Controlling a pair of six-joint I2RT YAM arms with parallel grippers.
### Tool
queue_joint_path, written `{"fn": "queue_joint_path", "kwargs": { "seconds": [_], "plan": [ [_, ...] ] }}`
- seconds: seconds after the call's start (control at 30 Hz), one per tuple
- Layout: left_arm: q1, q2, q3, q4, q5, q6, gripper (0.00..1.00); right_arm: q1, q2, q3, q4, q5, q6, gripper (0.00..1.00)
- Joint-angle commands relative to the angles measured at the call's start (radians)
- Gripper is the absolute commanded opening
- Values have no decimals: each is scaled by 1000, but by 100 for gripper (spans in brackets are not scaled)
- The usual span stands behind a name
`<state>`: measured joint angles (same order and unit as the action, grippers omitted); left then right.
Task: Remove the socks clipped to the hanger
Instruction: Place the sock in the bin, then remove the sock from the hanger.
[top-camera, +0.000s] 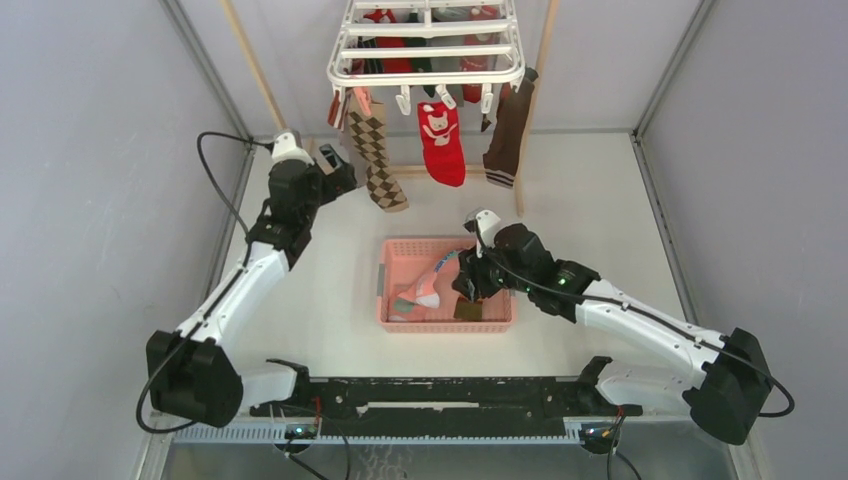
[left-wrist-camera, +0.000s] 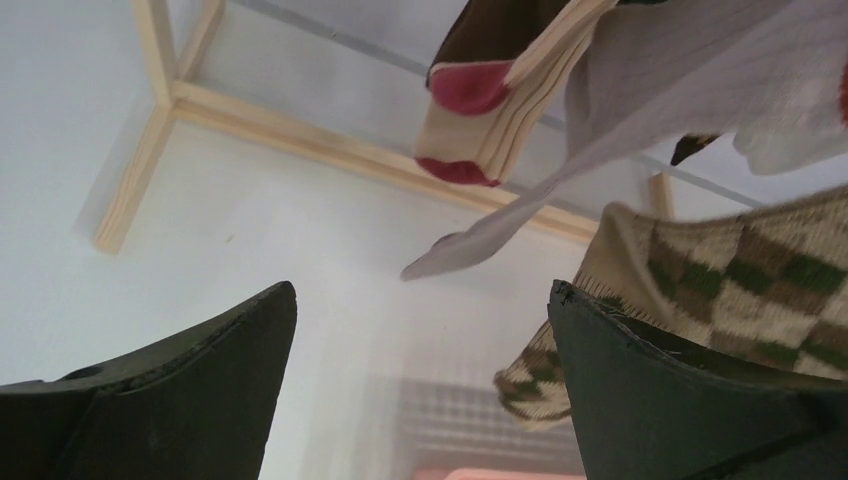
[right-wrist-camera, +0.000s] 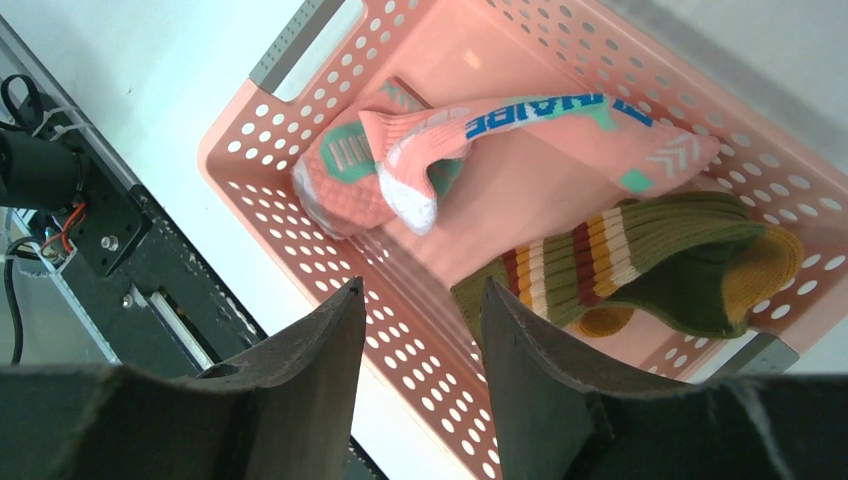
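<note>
The white hanger (top-camera: 430, 45) hangs at the top centre with several socks clipped under it, among them a brown argyle sock (top-camera: 375, 150), a red sock (top-camera: 441, 145) and a dark brown sock (top-camera: 508, 135). My left gripper (top-camera: 343, 175) is raised just left of the argyle sock. In the left wrist view the left gripper (left-wrist-camera: 422, 290) is wide open and empty, with the argyle sock (left-wrist-camera: 740, 280) behind its right finger and a grey sock (left-wrist-camera: 640, 110) above. My right gripper (right-wrist-camera: 422, 285) hovers open and empty over the pink basket (right-wrist-camera: 420, 350).
The pink basket (top-camera: 383, 285) holds a pink sock (right-wrist-camera: 500, 130) and a green striped sock (right-wrist-camera: 650, 260). Light wooden rack poles (top-camera: 255, 70) stand behind the hanger, with a base bar (left-wrist-camera: 300, 130) on the table. A black rail (top-camera: 440, 395) runs along the near edge. Grey walls close both sides.
</note>
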<state>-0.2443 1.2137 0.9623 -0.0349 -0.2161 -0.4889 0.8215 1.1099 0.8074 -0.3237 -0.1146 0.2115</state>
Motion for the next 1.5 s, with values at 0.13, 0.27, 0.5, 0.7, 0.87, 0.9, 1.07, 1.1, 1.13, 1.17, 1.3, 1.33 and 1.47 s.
{"fn": "queue_joint_path", "kwargs": {
  "seconds": [0.13,0.27,0.5,0.7,0.87,0.9,1.07,1.1,1.13,1.17,1.3,1.33,1.47],
  "plan": [
    [4,126,157,106,76,47,99,12,-56,-23,29,4,8,54],
    [5,175,190,108,87,54,93,12,-58,-29,32,3,8,55],
    [7,244,236,121,124,60,72,11,-57,-38,39,0,8,55],
    [6,279,263,128,162,58,39,11,-55,-48,43,1,5,55],
    [7,253,246,128,167,55,13,10,-56,-51,44,-1,5,55],
    [6,244,242,128,166,56,10,10,-55,-53,46,-2,5,55],
    [7,190,200,128,163,62,0,11,-57,-57,50,-6,9,55],
    [6,178,190,128,161,62,0,12,-59,-57,50,-6,9,55],
    [7,166,181,128,159,62,0,12,-60,-57,51,-9,10,55],
    [7,154,173,126,155,61,0,12,-62,-57,52,-12,10,55],
    [6,112,154,85,128,59,0,13,-75,-57,52,-18,14,55],
    [6,100,149,75,126,57,0,14,-78,-57,52,-19,15,55],
    [7,49,123,42,123,43,0,15,-99,-57,66,-33,22,55]
  ]
}}
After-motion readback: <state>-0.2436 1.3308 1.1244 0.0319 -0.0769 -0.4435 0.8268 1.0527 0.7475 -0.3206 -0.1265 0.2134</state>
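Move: The lower part of the hanging grey sock with the red-and-white cuff is about 7 cm ahead of the open left gripper, 5 cm to its right and 2 cm above. The argyle sock hangs close by, some 7 cm to the gripper's right and 2 cm ahead. The pink bin lies roughly 19 cm back, 16 cm right and 25 cm below. From the right hand, the grey sock is about 28 cm ahead, 15 cm left and 12 cm up. Run the open left gripper forward about 6 cm and right about 4 cm, turning it some 10 degrees clockwise, towards the lower part of the grey sock and in past the left of the argyle one. Shut the fingers fully as you arrive, pinching the grey fabric between the tips, then lift about 5 cm while easing back some 3 cm. ##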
